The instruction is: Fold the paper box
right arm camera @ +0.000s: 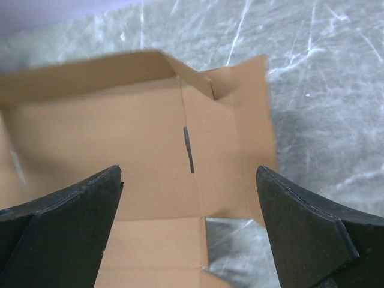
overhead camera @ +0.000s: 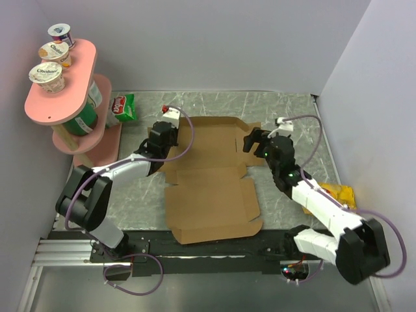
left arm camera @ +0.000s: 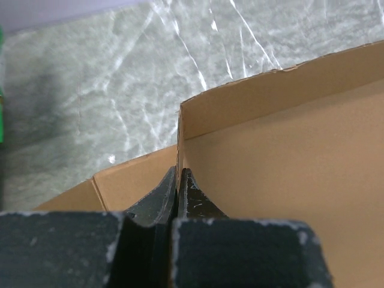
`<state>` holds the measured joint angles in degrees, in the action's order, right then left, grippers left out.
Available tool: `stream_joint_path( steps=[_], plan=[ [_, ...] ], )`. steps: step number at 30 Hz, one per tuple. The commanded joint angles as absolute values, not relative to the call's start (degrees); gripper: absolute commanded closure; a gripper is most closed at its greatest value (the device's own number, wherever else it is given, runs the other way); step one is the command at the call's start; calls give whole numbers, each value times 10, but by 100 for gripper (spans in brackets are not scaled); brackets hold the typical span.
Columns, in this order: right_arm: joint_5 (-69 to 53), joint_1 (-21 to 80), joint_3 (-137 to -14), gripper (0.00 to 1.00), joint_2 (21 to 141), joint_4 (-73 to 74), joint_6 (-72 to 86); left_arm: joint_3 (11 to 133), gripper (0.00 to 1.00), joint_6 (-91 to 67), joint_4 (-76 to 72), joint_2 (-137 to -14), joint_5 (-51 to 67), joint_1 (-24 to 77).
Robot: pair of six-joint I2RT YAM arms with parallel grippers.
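The paper box (overhead camera: 211, 185) lies opened out in the middle of the table as a brown cardboard sheet with creased flaps. My left gripper (overhead camera: 170, 144) is at the left edge of its far panel. In the left wrist view that gripper (left arm camera: 178, 173) is shut on the raised left side wall of the paper box (left arm camera: 288, 174), the thin cardboard edge pinched between the two fingers. My right gripper (overhead camera: 253, 143) hovers over the far panel's right edge. It stands wide open (right arm camera: 189, 174) with nothing between its fingers; below it the right flap of the paper box (right arm camera: 108, 132) lies nearly flat.
A pink three-tier stand (overhead camera: 62, 97) with yogurt cups (overhead camera: 49, 75) stands at the far left, a green packet (overhead camera: 123, 107) beside it. A yellow packet (overhead camera: 339, 194) lies at the right, near my right arm. Walls close in the table on three sides.
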<state>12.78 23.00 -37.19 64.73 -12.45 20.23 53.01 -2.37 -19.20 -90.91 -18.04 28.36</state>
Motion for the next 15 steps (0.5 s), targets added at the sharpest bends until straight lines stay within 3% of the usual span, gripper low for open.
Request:
stream_joint_path(
  steps=[1,8,15],
  plan=[
    [144,235,-382,2,564,-55,305,490,99,30,-350,-861,-224,304],
    [87,250,-361,5,542,-118,539,418,99,61,-450,-830,-247,351],
    [121,293,-373,6,621,-223,631,399,99,79,-485,-844,-298,402]
  ],
)
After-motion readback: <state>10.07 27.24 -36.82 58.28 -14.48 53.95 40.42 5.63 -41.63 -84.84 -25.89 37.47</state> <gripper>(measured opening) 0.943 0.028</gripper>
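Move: At the box's far-left corner, the left hand already has the upright edge pinched; the box's middle lies about 10 cm to its right, 5 cm back and 6 cm lower, and the far wall's middle 12 cm right and 2 cm farther out. From the open right hand, that held corner is some 21 cm left, 6 cm ahead and 4 cm lower; the right side panel sits 3 cm ahead, 2 cm right, 8 cm down. Keeping its pinch on the corner, the left hand draws it back and up about 4 cm each, drifting 3 cm right towards the box's middle while the fingertips tilt up some 15 degrees. The wide-open right hand rises 6 cm clear of the right side panel, first easing back, then swings 5 cm left towards the held corner, rolling its left side up some 35 degrees. ##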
